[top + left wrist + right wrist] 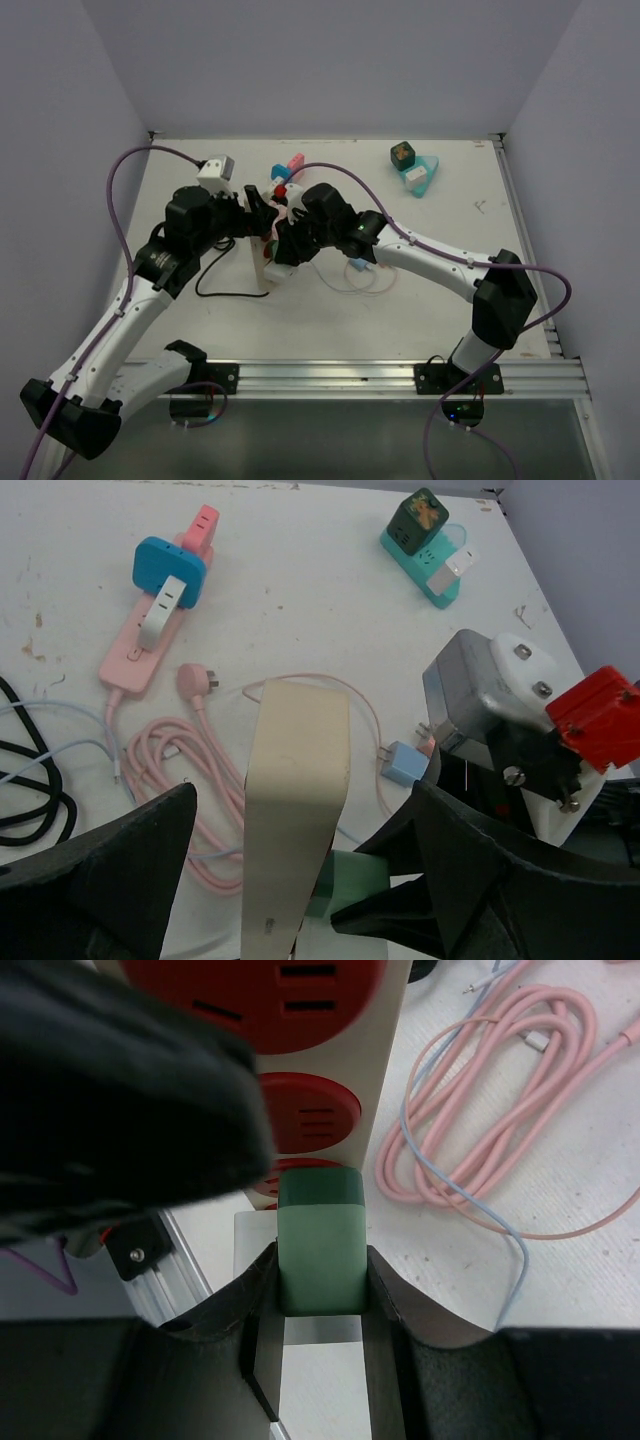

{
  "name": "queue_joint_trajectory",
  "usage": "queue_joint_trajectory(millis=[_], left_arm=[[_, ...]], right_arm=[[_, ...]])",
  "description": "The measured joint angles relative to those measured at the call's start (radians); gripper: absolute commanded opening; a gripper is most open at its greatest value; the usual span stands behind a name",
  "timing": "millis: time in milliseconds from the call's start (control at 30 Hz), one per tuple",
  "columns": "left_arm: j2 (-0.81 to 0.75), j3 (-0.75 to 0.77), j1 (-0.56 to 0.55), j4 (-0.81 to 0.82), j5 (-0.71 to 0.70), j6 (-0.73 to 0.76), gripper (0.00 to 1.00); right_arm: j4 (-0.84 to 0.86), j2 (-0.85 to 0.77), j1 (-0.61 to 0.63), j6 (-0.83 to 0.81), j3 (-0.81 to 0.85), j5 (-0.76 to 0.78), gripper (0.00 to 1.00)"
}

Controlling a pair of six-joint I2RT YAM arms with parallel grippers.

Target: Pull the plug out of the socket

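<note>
The socket is a cream strip standing on edge with red round outlets on one face. In one of its outlets sits a green plug, also visible sticking out of the strip's right side in the left wrist view. My right gripper is shut on the plug, one finger pressed on each side. My left gripper is open, and its fingers straddle the strip with a gap on the left side. From above, both grippers meet at the strip, the left gripper from the left and the right gripper from the right.
A pink power strip with a blue adapter lies behind, and a coiled pink cable lies beside the socket. A teal strip with a dark green cube is at the back right. A small blue charger and a black cable lie nearby.
</note>
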Motion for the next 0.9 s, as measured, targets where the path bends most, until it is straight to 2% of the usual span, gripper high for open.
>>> queue_joint_trajectory(millis=[233,433,467,500,533,567,633,667,900], left_arm=[[-0.040,-0.161,0.000,0.085,0.012,-0.023,0.80],[-0.047,-0.232,0.000,0.129,0.026,-0.016,0.57],[-0.047,-0.238,0.000,0.138,0.032,-0.015,0.52],[-0.045,-0.242,0.000,0.148,0.038,-0.014,0.38],[-0.043,-0.245,0.000,0.159,0.047,-0.012,0.30],[-0.041,-0.246,-0.004,0.162,0.045,0.008,0.15],[-0.039,-0.250,-0.005,0.166,0.045,0.014,0.03],[-0.039,-0.252,-0.006,0.168,0.042,0.018,0.00],[-0.043,-0.253,-0.014,0.179,0.014,0.069,0.00]], right_arm=[[0.005,0.000,0.000,0.058,0.000,-0.038,0.00],[0.005,0.000,0.000,0.087,0.000,-0.056,0.00],[0.005,0.000,0.000,0.090,0.000,-0.056,0.00],[0.005,0.000,0.000,0.094,0.000,-0.058,0.00],[0.006,0.000,0.000,0.097,0.000,-0.059,0.00],[0.006,0.000,0.000,0.099,0.000,-0.059,0.00],[0.003,0.000,-0.002,0.103,0.000,-0.063,0.00],[0.003,0.000,-0.002,0.103,0.000,-0.063,0.00],[0.003,-0.003,-0.002,0.105,0.000,-0.062,0.00]])
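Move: The standing power strip (the socket) is under the left hand's wide-open fingers, its middle about 1 cm back, level sideways and some 8 cm below. The green plug lies about 5 cm back, 3 cm right and 9 cm below, with the white plug 3 cm back and 3 cm below the green one. The right hand already holds the green plug at its fingertips, with the strip's middle about 3 cm ahead, 3 cm left and 2 cm above that hand. The left fingers come to grip the power strip from both sides just above the green plug: the left hand sinks about 6.5 cm along the strip, then its wide-open fingers close on the body. The right hand keeps its pinch on the green plug and eases back about 1 cm with a slight tilt. ##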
